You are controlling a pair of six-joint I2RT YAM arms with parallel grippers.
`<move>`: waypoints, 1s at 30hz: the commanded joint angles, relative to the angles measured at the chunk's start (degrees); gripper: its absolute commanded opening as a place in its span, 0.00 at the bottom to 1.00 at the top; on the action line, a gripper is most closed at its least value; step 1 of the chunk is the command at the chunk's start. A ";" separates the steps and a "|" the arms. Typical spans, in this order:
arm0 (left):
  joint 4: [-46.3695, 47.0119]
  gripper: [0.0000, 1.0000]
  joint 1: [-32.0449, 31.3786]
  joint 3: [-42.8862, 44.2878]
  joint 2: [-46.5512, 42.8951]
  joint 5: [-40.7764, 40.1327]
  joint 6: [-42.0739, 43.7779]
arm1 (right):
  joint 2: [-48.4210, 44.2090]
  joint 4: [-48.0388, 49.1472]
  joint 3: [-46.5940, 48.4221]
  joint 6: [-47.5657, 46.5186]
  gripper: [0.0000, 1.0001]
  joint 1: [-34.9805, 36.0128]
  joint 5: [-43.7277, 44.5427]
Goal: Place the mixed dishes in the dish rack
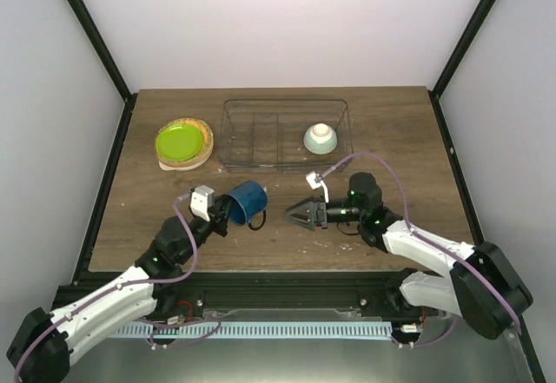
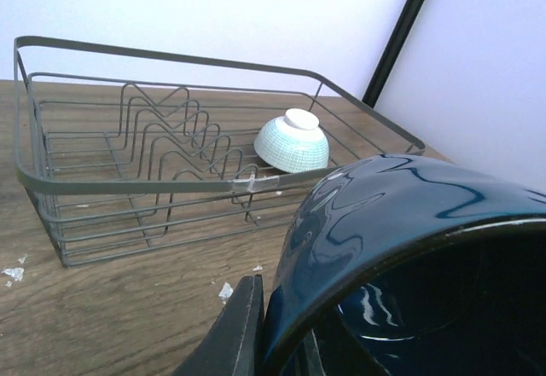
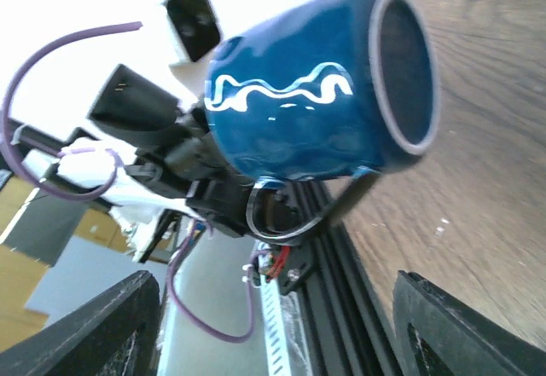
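My left gripper (image 1: 228,212) is shut on the rim of the small dark blue mug (image 1: 248,202), one finger (image 2: 243,333) outside the wall and the other inside. The mug (image 2: 401,214) is tipped on its side above the table, handle downward. My right gripper (image 1: 291,215) stands open just right of the mug (image 3: 299,112), pointing at it, with nothing between its fingers (image 3: 469,325). The dish rack (image 1: 287,101) stands at the back centre. A pale mint bowl (image 1: 321,138) lies upside down in its right part. The lime-green plate (image 1: 181,141) lies on a tan plate (image 1: 206,131) at the back left.
A beige plate edge (image 1: 169,166) shows under the plate stack. The rack's wire dividers (image 2: 162,129) fill its left half, beside the bowl (image 2: 293,144). Small white scraps (image 2: 13,274) lie on the wood before the rack. Black frame posts stand at the table's back corners.
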 commanded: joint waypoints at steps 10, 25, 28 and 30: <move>22.19 0.00 -0.41 0.00 -0.12 1.45 0.88 | 9.27 24.72 -0.14 12.02 0.72 0.73 -9.26; 28.08 0.00 -6.07 0.81 7.96 0.88 3.07 | 18.83 31.89 5.81 14.59 0.62 4.88 -8.61; 28.82 0.00 -6.24 0.81 8.93 0.83 3.27 | 19.14 32.06 6.29 14.83 0.55 5.35 -8.56; 29.20 0.00 -6.24 0.94 9.36 0.87 3.33 | 19.32 32.01 6.27 14.95 0.49 5.61 -8.56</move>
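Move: The blue mug is held on its side in the left fingers, its middle about 6 cm right of that hand and 2 ahead, base turned towards the right gripper, some 17 cm to the left hand's right and 4 nearer the robot. From the right hand the mug lies about 11 cm left and 3 ahead, roughly level. The upturned bowl in the rack is some 25 cm ahead of the right hand, 8 right and 14 lower. The mug, still pinched by the left fingers, is lifted about 4 cm, then carried some 3 cm right towards the right gripper, its hand tipping up roughly 10 degrees. The right hand rises slightly, then reaches left about 4 cm to the mug's base, turning a little counter-clockwise while its wide-open fingers start closing; contact there can't be seen. ##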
